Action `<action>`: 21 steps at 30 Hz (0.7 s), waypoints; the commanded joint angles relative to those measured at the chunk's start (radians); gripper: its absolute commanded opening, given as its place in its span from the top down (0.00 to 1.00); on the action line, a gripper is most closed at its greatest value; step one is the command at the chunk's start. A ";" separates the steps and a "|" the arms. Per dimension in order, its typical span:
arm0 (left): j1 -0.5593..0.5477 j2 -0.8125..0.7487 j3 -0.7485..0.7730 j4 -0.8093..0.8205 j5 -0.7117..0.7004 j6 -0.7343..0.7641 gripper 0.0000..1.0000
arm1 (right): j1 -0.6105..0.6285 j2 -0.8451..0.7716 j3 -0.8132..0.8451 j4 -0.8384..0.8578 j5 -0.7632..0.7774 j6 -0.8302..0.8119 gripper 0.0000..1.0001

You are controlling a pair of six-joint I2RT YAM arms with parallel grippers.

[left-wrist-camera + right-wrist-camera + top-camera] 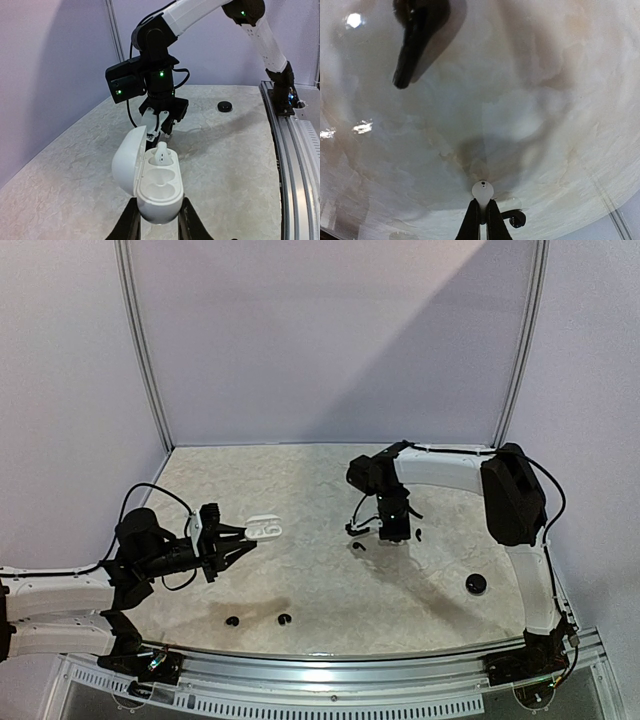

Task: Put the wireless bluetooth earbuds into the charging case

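Observation:
My left gripper [243, 538] is shut on the open white charging case [265, 528] and holds it above the table. In the left wrist view my left gripper [159, 222] grips the case [159, 192] at its near end, with the lid swung open to the left. One white earbud [161, 154] sits in the far slot and the near slot is bare. My right gripper [393, 531] points down at the table. In the right wrist view my right gripper [481, 204] is shut on a white earbud [483, 190] close over the surface.
Black earbuds lie on the table: two near my right gripper [358, 545] [418, 534], two near the front edge [232, 620] [284, 619]. One black bud [516, 218] lies right beside my right fingers, another [414, 40] farther off. A round black case [476, 584] sits at right.

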 commanded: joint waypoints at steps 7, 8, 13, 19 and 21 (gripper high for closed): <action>0.009 0.017 0.024 0.000 0.023 0.007 1.00 | -0.003 -0.154 0.093 -0.035 -0.012 0.061 1.00; 0.008 0.022 0.027 0.006 0.027 0.004 1.00 | -0.002 -0.187 0.111 -0.030 -0.023 0.066 1.00; -0.011 0.054 0.046 0.067 0.015 0.002 1.00 | 0.041 -0.291 0.243 0.000 -0.119 0.122 1.00; -0.032 0.091 0.085 0.067 0.030 0.023 1.00 | 0.186 -0.384 0.307 0.120 -0.261 0.114 1.00; -0.041 0.096 0.094 0.068 0.030 0.025 1.00 | 0.242 -0.401 0.306 0.161 -0.331 0.075 1.00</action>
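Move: The right fingers are already shut on a white earbud just over the table. The open charging case lies about 27 cm to the right hand's left, some 13 cm nearer the base and roughly 16 cm higher. One black earbud lies 9 cm left and 2 cm back, another 4 cm right and 2 cm ahead, both about 2 cm below. From the left hand, the held case sits 3 cm right and 1 cm ahead. Keep the right fingers shut on the white earbud and lift it fast, about 27 cm up, swinging some 11 cm left towards the charging case as you climb; ease slightly forward, then draw back late. Roll the wrist some 40 degrees so the fingertips swing up to the left and a little forward. With the left gripper, keep the case pinched and nudge it slightly right and up. ##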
